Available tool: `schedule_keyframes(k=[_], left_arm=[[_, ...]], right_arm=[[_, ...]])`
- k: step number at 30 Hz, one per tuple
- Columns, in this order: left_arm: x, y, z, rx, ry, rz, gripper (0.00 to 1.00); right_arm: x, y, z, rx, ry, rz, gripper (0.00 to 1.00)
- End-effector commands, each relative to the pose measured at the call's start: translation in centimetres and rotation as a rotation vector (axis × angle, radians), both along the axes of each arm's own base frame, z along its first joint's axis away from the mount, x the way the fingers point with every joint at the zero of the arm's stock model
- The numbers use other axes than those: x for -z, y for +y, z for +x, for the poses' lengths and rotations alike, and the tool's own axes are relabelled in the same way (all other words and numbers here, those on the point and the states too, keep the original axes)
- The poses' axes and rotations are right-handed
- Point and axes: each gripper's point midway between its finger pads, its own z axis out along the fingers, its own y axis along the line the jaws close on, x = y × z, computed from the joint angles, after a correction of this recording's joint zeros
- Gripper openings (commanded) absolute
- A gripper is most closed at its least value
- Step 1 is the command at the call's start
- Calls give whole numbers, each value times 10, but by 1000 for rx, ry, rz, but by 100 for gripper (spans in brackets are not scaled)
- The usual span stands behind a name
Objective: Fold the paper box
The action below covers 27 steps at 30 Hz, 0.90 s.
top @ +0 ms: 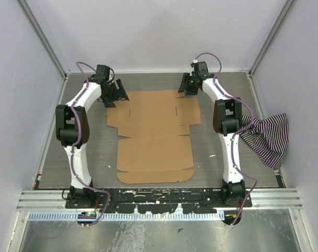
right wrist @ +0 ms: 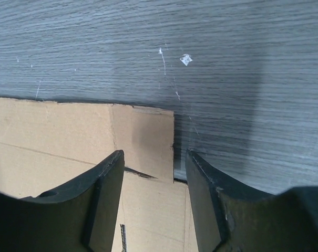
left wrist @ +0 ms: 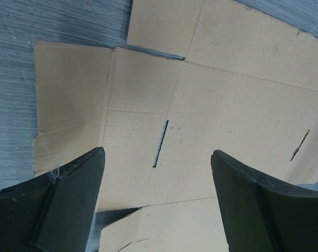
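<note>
The paper box (top: pixel 154 134) is a flat brown die-cut cardboard sheet with flaps, creases and slots, lying unfolded in the middle of the grey table. My left gripper (top: pixel 118 93) is open and empty, hovering at the sheet's far left corner; the left wrist view shows the sheet (left wrist: pixel 211 105) and a slot between the spread fingers. My right gripper (top: pixel 187 87) is half open, closing and still empty over the far right corner; the right wrist view shows the corner flap (right wrist: pixel 143 139) between the fingers.
A black-and-white striped cloth (top: pixel 266 137) lies against the right wall. White walls with metal frame posts enclose the table on three sides. A metal rail (top: pixel 159 199) runs along the near edge by the arm bases.
</note>
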Motion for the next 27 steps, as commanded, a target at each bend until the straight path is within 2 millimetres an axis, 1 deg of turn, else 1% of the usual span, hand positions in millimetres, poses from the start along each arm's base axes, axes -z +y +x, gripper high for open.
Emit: schedule_keyframes(k=[1,5,9,12,15,17,18,19,20,21,22,27], left_arm=[[-28,-2,3,0,-81,-4,88],[-28,-1,0,-1,-78,3,88],[-30,-1,-1,-1,-79,6,88],[-31,0,-2,-5,-80,7,88],[-33,0,-3,-5,-82,9,88],[-35,-1,-3,-3,-86,9,88],[-35,-1,-4,-3,-87,11,88],[-35,-2,-4,-1,-88,15,88],[-36,-1,-4,1,-88,19,88],[-36,-2,-5,3,-87,23,85],[-35,-1,-5,3,-83,26,85],[-31,-1,-5,3,-73,40,84]], right_arm=[[-15,16,11,-39,-69,59,55],[-12,22,10,-51,-64,82,52],[-12,29,7,-63,-63,92,46],[-13,30,5,-61,-62,102,38],[-16,31,2,-57,-64,108,28],[-10,32,-1,-55,-55,102,22],[-24,31,-1,-50,-77,99,19],[-26,30,-3,-46,-77,93,15],[-26,29,-7,-37,-73,82,13],[-27,27,-10,-25,-71,68,11],[-27,24,-15,-15,-68,55,10],[-37,14,-44,11,-84,1,8]])
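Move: The corner tab at the far flap's right end lies almost between the right fingers: its middle about 1 cm ahead, 1 cm to the left and 1 cm below. From this hand, the right slot is some 7 cm back and 2 cm left, and the right side flap about 8 cm back and 2 cm right, both 2 cm lower. From the left hand, that tab is roughly 10 cm ahead, 24 cm right and 5 cm down. The right fingertips pinch the outer edge of the far flap's corner tab, closing from about half open to nearly shut as the hand slides some 2.5 cm left and sinks about 1.5 cm. Gripping it, the right hand then begins to drag the sheet back towards the base, about 2.5 cm. The left hand stays open above the sheet and rises slightly. ##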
